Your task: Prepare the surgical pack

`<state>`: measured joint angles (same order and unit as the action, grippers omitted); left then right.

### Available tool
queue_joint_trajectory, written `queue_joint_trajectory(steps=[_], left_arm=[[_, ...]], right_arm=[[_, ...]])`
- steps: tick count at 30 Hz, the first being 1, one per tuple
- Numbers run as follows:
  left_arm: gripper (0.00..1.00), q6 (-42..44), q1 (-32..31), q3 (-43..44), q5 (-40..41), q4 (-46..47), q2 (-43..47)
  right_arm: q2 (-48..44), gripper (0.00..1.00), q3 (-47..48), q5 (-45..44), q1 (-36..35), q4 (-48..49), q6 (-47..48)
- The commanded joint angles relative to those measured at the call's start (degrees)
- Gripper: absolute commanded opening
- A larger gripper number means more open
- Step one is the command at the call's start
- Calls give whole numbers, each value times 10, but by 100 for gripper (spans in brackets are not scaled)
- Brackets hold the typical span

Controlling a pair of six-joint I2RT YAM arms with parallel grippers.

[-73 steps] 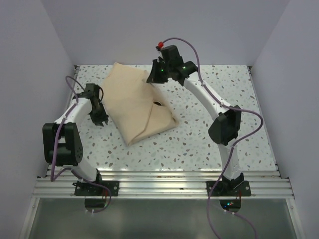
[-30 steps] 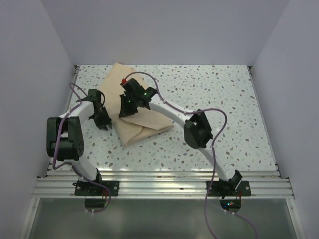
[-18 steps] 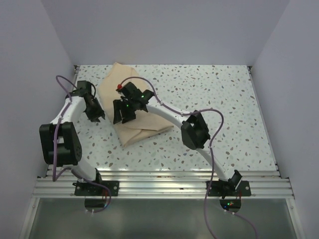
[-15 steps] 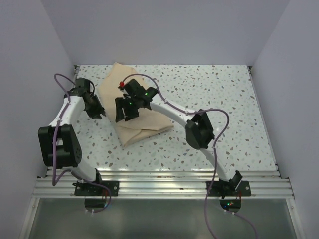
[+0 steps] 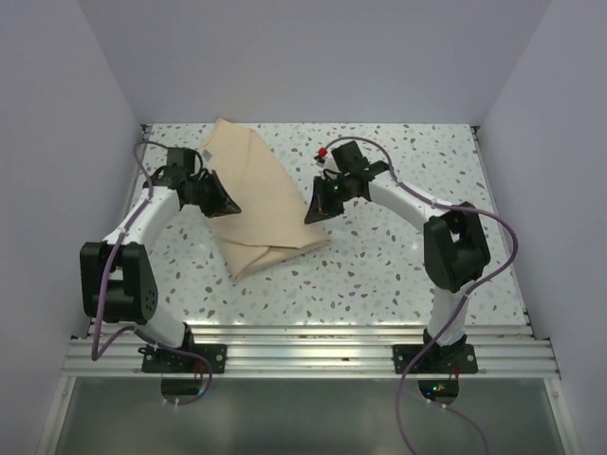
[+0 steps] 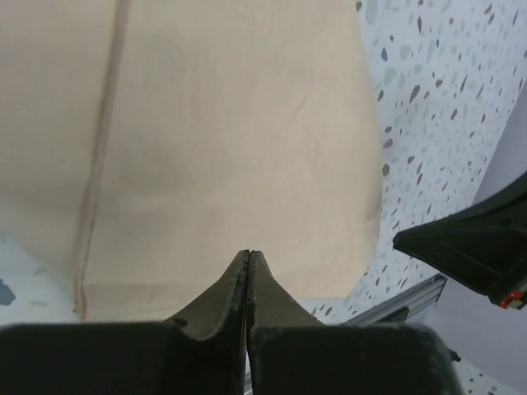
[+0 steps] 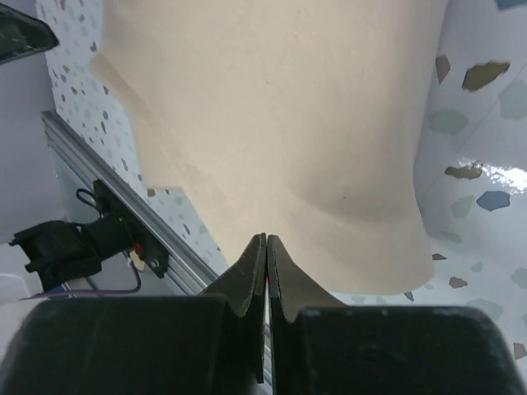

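Note:
The surgical pack (image 5: 261, 194) lies folded as a tan bundle at the back left of the speckled table; the steel tray is hidden. My left gripper (image 5: 230, 208) is shut, its tips over the bundle's left side. In the left wrist view the closed left gripper (image 6: 249, 255) points at smooth tan cloth (image 6: 230, 132) with nothing pinched. My right gripper (image 5: 309, 218) is shut at the bundle's right edge. Its wrist view shows the closed right gripper (image 7: 266, 240) well above the tan cloth (image 7: 288, 107), holding nothing.
The table (image 5: 408, 256) is walled on the left, back and right. An aluminium rail (image 5: 303, 341) runs along the near edge, also seen as the rail (image 7: 123, 206). The right arm's dark tip (image 6: 469, 247) shows in the left wrist view.
The right gripper has drawn back from over the bundle's middle to its right edge. The left gripper has moved right onto the bundle's left side. Both jaws have closed.

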<state>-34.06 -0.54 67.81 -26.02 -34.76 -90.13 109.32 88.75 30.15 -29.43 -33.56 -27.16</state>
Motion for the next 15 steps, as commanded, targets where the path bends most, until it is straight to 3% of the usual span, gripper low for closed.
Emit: queue_joint_trajectory(steps=[1, 8, 15], left_arm=[[2, -42, -32, -34, -33, 55, 0], [2, -36, -34, -58, 21, 20, -11], [2, -11, -33, -76, 51, -3, -20]], right_arm=[[-13, 0, -43, 60, -5, 59, 19], [22, 0, -80, 154, 3, 128, -25], [40, 0, -117, 166, 3, 161, -33]])
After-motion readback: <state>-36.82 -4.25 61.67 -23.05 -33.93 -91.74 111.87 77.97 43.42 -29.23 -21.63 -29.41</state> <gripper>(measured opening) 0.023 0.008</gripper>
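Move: The left end of the wrap flap's near edge lies about 5 cm back and 4 cm left of my left hand, roughly 8 cm below; the wrap's near corner is some 16 cm straight back. From my right hand, the right end of that edge is about 5 cm back, 1 cm left and 8 cm below, with the wrap's right corner some 3 cm back, 6 cm right and equally low. I bring both shut grippers down and back towards the near side of the folded wrap: my left sinks about 5 cm and draws back 3, swinging briefly right at first, its fingers tipping a little steeper. My right sinks about 4 cm while drawing back nearly as far and edging left, wrist turning some 10 to 15 degrees. My left fingers stay above the cloth; touch on the right can't be made out. ##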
